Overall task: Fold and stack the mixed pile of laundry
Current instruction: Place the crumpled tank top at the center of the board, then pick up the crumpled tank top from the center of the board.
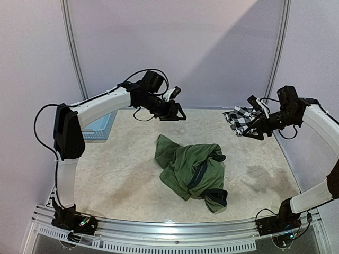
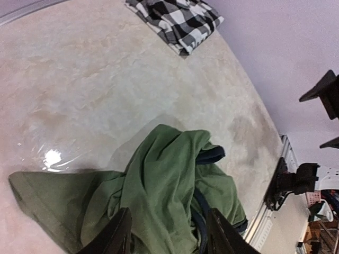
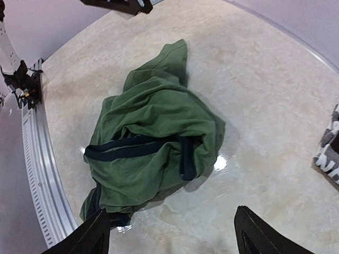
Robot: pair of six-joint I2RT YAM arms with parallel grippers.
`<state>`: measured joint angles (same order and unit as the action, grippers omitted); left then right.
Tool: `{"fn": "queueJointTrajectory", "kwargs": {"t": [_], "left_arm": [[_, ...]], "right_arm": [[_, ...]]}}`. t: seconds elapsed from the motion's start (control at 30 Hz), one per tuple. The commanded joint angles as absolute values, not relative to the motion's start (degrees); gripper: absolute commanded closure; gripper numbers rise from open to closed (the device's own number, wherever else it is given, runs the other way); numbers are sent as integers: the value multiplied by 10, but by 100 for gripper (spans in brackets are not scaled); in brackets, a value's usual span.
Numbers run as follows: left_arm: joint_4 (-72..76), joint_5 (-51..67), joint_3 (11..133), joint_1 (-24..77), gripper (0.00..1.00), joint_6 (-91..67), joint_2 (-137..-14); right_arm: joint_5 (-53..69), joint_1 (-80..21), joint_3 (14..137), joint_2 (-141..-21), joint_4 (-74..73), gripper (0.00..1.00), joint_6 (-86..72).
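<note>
An olive-green shirt [image 1: 190,169] with dark blue trim lies crumpled in the middle of the table; it also shows in the left wrist view [image 2: 169,185] and the right wrist view [image 3: 153,143]. The black-and-white checked shirt [image 1: 239,119] lies folded at the back right [image 2: 177,21]. My left gripper [image 1: 177,108] hangs above the table's back, open, with nothing between its fingers [image 2: 168,235]. My right gripper [image 1: 254,129] hovers beside the checked shirt, open wide and empty [image 3: 175,238].
A light blue lattice basket [image 1: 100,127] sits at the back left behind the left arm. A ribbed metal rail [image 1: 169,233] runs along the near edge. Pale walls curve closely around the back and sides.
</note>
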<state>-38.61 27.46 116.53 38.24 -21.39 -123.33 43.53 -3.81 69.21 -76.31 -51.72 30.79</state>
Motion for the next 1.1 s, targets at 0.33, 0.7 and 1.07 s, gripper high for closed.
{"fn": "queueJointTrajectory", "kwargs": {"t": [0.33, 0.7, 1.07], "left_arm": [[-332, 217, 756, 419, 53, -167, -1032], [-232, 183, 641, 447, 51, -302, -1037], [-131, 153, 582, 452, 54, -391, -1060]], "right_arm": [[292, -312, 618, -850, -554, 23, 426], [118, -506, 570, -904, -384, 33, 455], [102, -572, 591, -943, -316, 36, 425]]}}
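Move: The crumpled tank top lies about 16 cm back, 6 cm to the right and some 19 cm below my left hand. From my right hand it is roughly 7 cm back, 18 cm to the left and 21 cm down. The folded checkered shirt rests about 18 cm ahead and 12 cm to the right of my right hand, and the empty basket some 6 cm ahead and 42 cm to the left of my left hand. I sink both open hands to opposite ends of the tank top. My left comes down about 18 cm, back and out to the left, to its left hem, fingers half open and tipping steeper. My right drops as far while swinging left and back over the navy-trimmed near end, turning strongly counter-clockwise until its fingers point steeply down, and narrows its gap somewhat. ##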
